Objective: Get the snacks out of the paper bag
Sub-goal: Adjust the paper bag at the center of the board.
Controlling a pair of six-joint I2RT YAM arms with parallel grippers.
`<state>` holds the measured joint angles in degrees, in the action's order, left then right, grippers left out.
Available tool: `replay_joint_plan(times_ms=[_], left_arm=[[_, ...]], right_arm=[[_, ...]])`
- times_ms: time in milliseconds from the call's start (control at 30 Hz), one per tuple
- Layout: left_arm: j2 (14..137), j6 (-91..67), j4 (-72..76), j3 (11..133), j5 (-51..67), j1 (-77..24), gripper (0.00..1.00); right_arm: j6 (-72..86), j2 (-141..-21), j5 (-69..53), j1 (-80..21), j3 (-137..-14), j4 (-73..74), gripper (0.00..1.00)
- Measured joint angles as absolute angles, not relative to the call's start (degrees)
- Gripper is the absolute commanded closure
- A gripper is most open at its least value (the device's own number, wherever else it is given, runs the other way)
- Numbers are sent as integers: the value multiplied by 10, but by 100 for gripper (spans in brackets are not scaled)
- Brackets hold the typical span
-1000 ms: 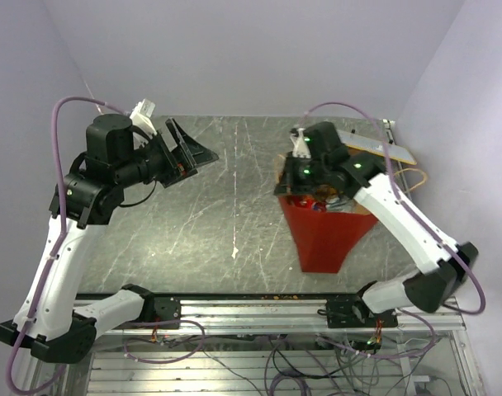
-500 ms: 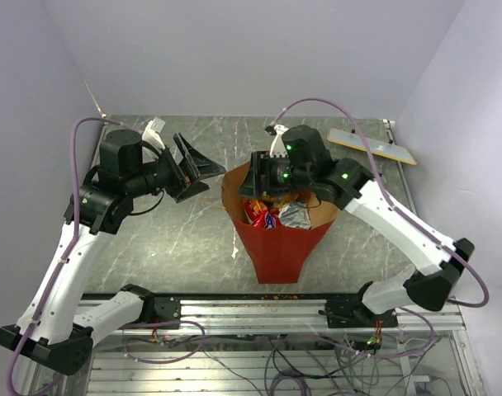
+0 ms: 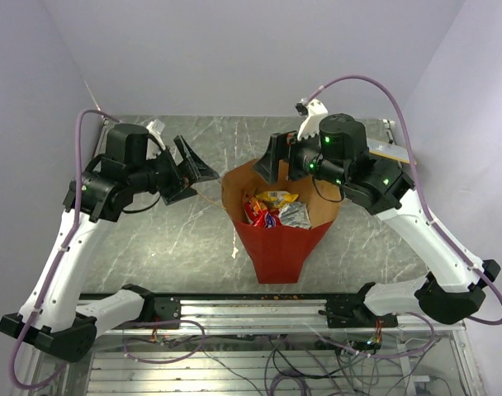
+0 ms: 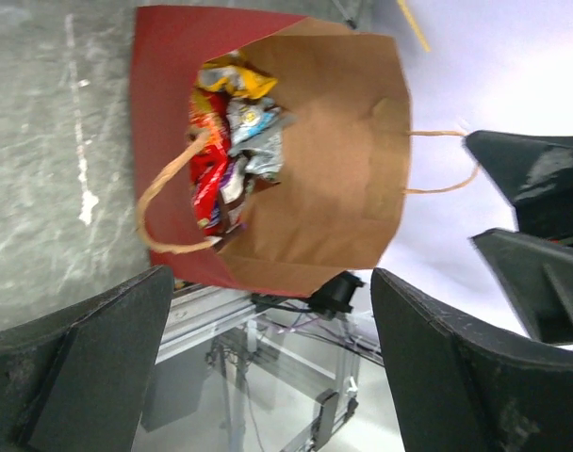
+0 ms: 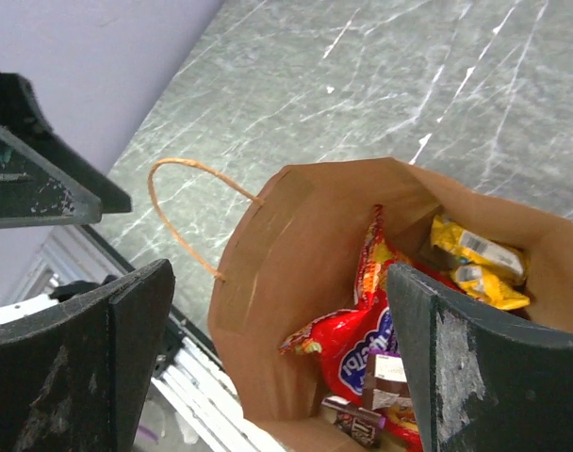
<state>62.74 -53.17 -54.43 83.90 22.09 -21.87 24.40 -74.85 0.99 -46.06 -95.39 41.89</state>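
Observation:
The paper bag [image 3: 277,244], red outside and brown inside, stands near the table's middle with its mouth open upward. The snacks [image 3: 272,210] lie inside it. In the right wrist view they show as a shiny red chip bag [image 5: 362,348], yellow bars [image 5: 475,259] and a dark brown bar [image 5: 392,375]. My right gripper [image 3: 273,167] hangs open just above the bag's far rim and holds nothing. My left gripper [image 3: 200,172] is open to the left of the bag, apart from it. One tan handle [image 4: 159,212] loops out toward it.
A long flat grey strip with a yellow edge [image 3: 393,152] lies at the table's far right, behind my right arm. The aluminium rail [image 3: 234,302] runs along the near edge. Walls close in the table on three sides.
My right gripper dragged the bag from the right side toward the middle, then opened, let it go and lifted. My left gripper edged closer to the bag.

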Motion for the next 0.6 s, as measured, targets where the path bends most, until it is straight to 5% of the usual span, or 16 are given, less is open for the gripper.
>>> replay_joint_plan(times_ms=[267,600], left_arm=[[593,-528,-579,779,168,-219,8],[606,-582,-428,663,179,-219,44]], right_arm=[[220,-747,46,-459,-952,415,4],[221,-750,86,-457,-969,418,5]])
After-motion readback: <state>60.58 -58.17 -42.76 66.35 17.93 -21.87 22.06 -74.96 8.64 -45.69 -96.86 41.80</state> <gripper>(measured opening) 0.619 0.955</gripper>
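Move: The bag's left handle loop is only about 2 cm ahead of the left hand, 2 cm to its right and some 8 cm below it. The bag's open mouth centres about 20 cm to the hand's right, 1 cm farther out and 8 cm down. The snacks sit deeper inside, about 19 cm right, 1 cm ahead and 20 cm below. From the open right hand, the same loop is some 14 cm left, 1 cm back and 11 cm lower. No grip yet: the left hand sinks about 8 cm onto the bag's left handle loop, easing 2 cm left and 1 cm back at first, then coming right and about 3 cm forward as its wide-open fingers close to some two thirds around the loop. The right hand, still open over the bag's mouth, drifts nearly 3 cm forward and right. ##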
